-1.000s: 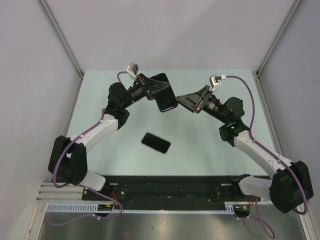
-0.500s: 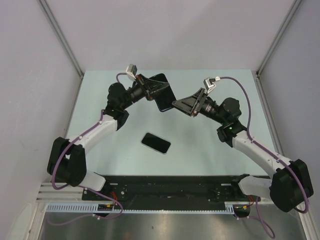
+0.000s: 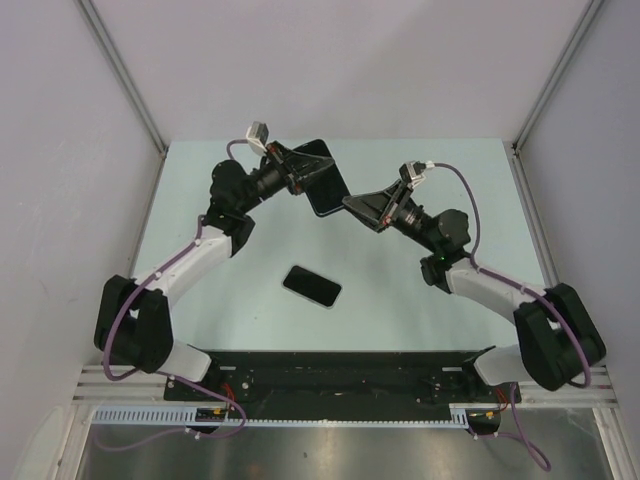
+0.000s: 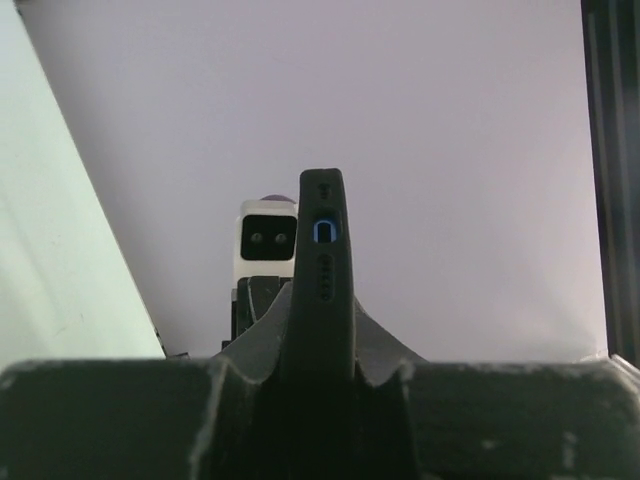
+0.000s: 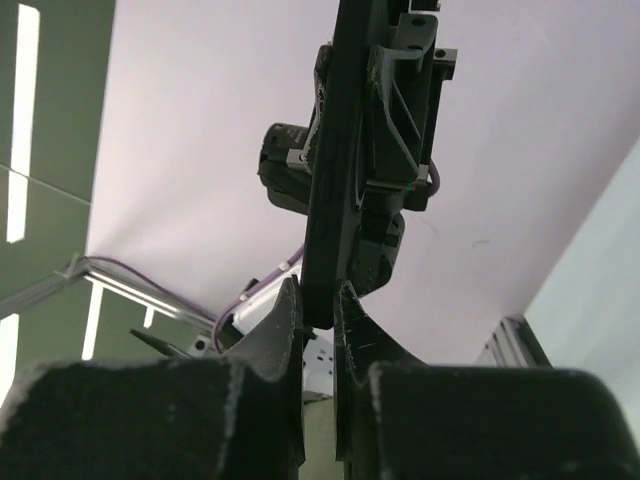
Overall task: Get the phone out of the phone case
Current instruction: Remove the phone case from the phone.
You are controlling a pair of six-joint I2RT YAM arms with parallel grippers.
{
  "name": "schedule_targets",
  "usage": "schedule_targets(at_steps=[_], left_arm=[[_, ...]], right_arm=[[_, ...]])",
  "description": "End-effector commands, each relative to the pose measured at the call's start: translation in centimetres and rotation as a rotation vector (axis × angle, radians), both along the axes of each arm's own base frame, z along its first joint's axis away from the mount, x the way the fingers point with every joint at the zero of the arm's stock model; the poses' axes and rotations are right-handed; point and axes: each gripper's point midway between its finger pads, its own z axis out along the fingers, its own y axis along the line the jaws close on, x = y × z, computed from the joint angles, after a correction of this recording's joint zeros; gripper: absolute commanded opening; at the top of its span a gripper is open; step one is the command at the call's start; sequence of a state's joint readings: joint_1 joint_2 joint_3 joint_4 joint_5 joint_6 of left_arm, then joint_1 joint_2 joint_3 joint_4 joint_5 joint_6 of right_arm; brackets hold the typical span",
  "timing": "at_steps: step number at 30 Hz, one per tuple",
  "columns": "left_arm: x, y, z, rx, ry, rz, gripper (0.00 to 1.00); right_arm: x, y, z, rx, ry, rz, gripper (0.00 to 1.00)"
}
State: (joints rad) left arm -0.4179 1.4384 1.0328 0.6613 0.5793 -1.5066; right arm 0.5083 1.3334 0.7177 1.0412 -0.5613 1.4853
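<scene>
My left gripper [image 3: 303, 177] is shut on a black phone case [image 3: 325, 187] and holds it in the air over the far middle of the table. In the left wrist view the case [image 4: 320, 235] stands edge-on between my fingers, with its port cutouts facing the camera. I cannot tell whether a phone is inside. My right gripper [image 3: 348, 204] has its fingers on both faces of the case's lower right edge. In the right wrist view the case [image 5: 325, 160] runs up from between those fingers [image 5: 285, 320]. A flat black phone [image 3: 311, 286] lies on the table below.
The pale green table [image 3: 430, 300] is walled by white panels at the back and sides. Metal frame posts [image 3: 120, 70] rise at the far corners. A black rail [image 3: 330, 372] runs along the near edge by the arm bases.
My right gripper has moved left and reached the case's edge. My left gripper has kept the case in nearly the same place. The phone on the table has not moved.
</scene>
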Motion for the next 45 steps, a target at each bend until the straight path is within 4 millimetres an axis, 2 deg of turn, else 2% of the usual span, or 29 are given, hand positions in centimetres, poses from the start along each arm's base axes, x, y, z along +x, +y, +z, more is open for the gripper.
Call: schedule_targets(at_steps=[1, 6, 7, 8, 9, 11, 15, 23, 29, 45], left_arm=[[-1.1, -0.3, 3.0, -0.073, -0.066, -0.082, 0.0], [-1.2, 0.0, 2.5, -0.147, -0.033, -0.123, 0.0], [-1.6, 0.2, 3.0, -0.194, -0.014, -0.145, 0.0], [-2.7, 0.7, 4.5, -0.256, -0.087, -0.17, 0.0], [-2.8, 0.8, 4.6, -0.289, -0.078, -0.191, 0.0], [-4.0, 1.5, 6.2, -0.364, -0.087, -0.235, 0.0], [-5.2, 2.3, 7.7, -0.386, -0.099, -0.224, 0.0], [-7.4, 3.2, 11.0, -0.424, -0.167, -0.252, 0.0], [-8.4, 3.6, 12.2, -0.435, -0.187, -0.261, 0.0], [-10.9, 4.6, 14.0, -0.45, -0.233, -0.283, 0.0]], right_arm=[[-1.7, -2.9, 6.6, 0.406, -0.119, 0.014, 0.0], [-1.5, -2.8, 7.0, 0.431, -0.132, -0.03, 0.0], [-1.5, -2.9, 7.2, 0.438, -0.13, -0.035, 0.0], [-1.2, -3.3, 7.6, 0.457, -0.126, -0.051, 0.0], [-1.3, -3.7, 8.0, 0.474, -0.127, -0.059, 0.0], [-1.2, -4.1, 8.8, 0.492, -0.141, -0.075, 0.0], [-1.2, -4.2, 10.8, 0.519, -0.189, -0.061, 0.0], [-0.5, -3.1, 11.1, 0.512, -0.205, -0.044, 0.0], [-0.9, -2.7, 12.1, 0.513, -0.247, -0.031, 0.0], [0.1, -0.8, 10.2, 0.483, -0.205, -0.024, 0.0]])
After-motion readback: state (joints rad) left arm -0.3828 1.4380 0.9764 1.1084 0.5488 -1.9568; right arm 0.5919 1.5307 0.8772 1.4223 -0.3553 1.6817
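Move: The left hand holds the cased phone by one long edge; its middle lies about 2 cm back and 2 cm right of that hand's point, roughly 1 cm below. The right fingers are already shut on its near right corner, with its middle about 5 cm ahead, 6 cm left and 1 cm up. The phone on the table is far below: some 6 cm back, 2 cm left and 38 cm under the left hand. The right fingers start shut on the corner of the case and end off it, still closed, as the left hand keeps its grip. Both hands first dip forward and down by about 2 cm, then climb roughly 10 cm with their fingertips tipping upward some 20 degrees. The left hand also draws left and back, widening the gap between them. ##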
